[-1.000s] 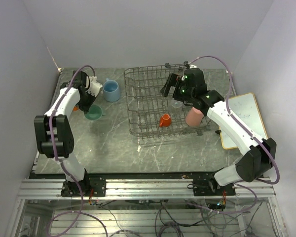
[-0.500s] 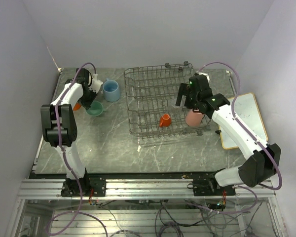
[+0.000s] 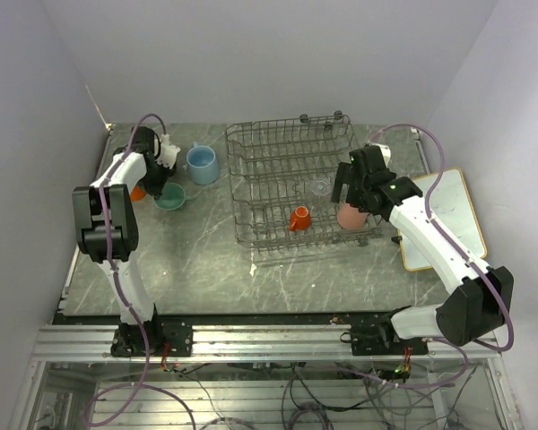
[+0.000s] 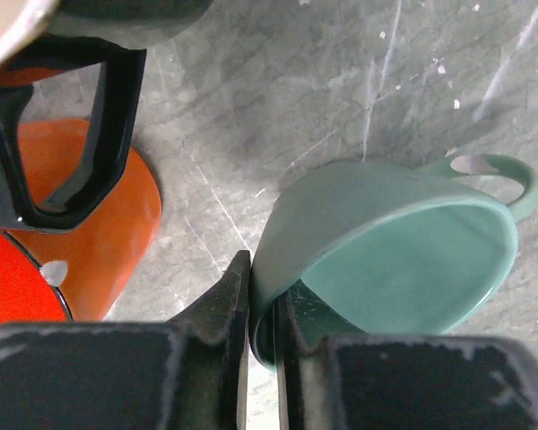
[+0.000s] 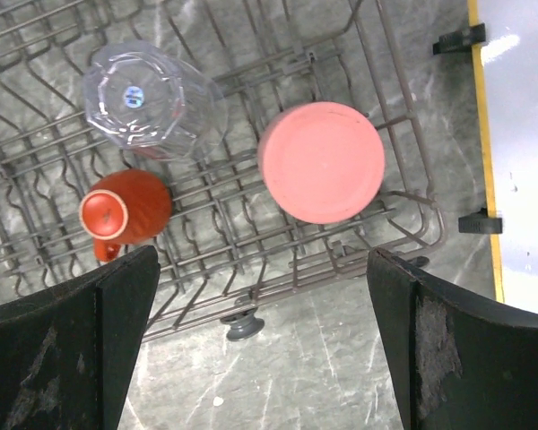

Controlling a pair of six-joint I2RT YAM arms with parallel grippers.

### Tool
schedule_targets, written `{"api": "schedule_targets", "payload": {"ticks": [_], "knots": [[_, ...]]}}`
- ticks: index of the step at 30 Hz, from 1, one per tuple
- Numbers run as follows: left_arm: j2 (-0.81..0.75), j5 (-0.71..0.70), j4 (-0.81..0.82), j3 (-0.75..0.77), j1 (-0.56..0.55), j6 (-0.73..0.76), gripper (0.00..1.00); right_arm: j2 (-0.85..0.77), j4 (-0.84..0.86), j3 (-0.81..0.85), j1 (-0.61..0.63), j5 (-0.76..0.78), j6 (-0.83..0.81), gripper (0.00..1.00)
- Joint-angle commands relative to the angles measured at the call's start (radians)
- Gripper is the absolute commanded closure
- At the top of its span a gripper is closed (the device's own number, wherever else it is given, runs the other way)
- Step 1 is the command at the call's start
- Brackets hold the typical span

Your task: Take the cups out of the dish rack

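My left gripper (image 4: 262,287) is shut on the rim of the pale green cup (image 4: 386,251), which tilts on the table left of the dish rack (image 3: 291,124); from above the cup (image 3: 171,199) lies by the light blue mug (image 3: 202,164). An orange mug (image 4: 108,224) and a black mug's handle (image 4: 117,116) sit close beside it. My right gripper (image 5: 264,331) hangs wide open over the rack's front right corner. Below it are the upturned pink tumbler (image 5: 321,161), the clear glass (image 5: 148,98) and the tiny orange cup (image 5: 125,208).
A white board with a wooden frame (image 3: 439,219) lies right of the rack, close to the right arm. Walls close in the table at the back and both sides. The rack's front rim and a round foot (image 5: 242,327) sit just under my right fingers.
The right gripper has swung from the rack's back toward its front right, over the pink tumbler. The left wrist has drawn back slightly, still holding the green cup.
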Motion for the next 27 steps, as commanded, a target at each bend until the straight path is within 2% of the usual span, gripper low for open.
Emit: {"api": "schedule_targets", "payload": {"ticks": [1, 4, 8, 11, 13, 18, 27], "knots": [[-0.035, 0.043, 0.061, -0.027, 0.009, -0.005, 0.76, -0.028, 0.002, -0.027, -0.019, 0.029, 0.013, 0.0], [-0.068, 0.049, 0.077, -0.048, 0.01, -0.002, 0.62, -0.026, 0.003, -0.029, -0.02, 0.037, 0.015, 0.0], [-0.117, 0.061, 0.073, -0.051, 0.009, 0.005, 0.37, -0.017, -0.004, -0.034, -0.025, 0.07, 0.014, 0.0], [-0.161, 0.065, 0.041, -0.017, 0.009, -0.002, 0.27, -0.012, 0.004, -0.044, -0.031, 0.092, 0.017, 0.0], [-0.193, 0.082, 0.015, 0.006, 0.009, -0.001, 0.13, -0.006, 0.008, -0.047, -0.035, 0.105, 0.021, 0.0], [-0.267, 0.147, -0.08, 0.074, 0.009, -0.001, 0.08, 0.024, 0.022, -0.042, -0.036, 0.148, 0.035, 0.0], [-0.428, 0.369, -0.28, 0.102, 0.009, 0.004, 0.06, 0.153, 0.055, -0.001, -0.035, 0.251, 0.031, 0.0]]}}
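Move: The left hand still pinches the green cup's left rim, its middle about 4 cm right, 1 back and 3 below; the orange mug stands 8 left and 1 ahead, the black mug 10 ahead and 1 right, the blue mug 13 right and 7 ahead. From the right hand the pink cup is some 4 cm ahead, 3 right, 12 below; the glass 12 ahead, 6 left; the small red cup 3 ahead, 12 left. Left opens, lets go of the green cup and rises about 16 cm; open right eases right-down towards the pink cup. ##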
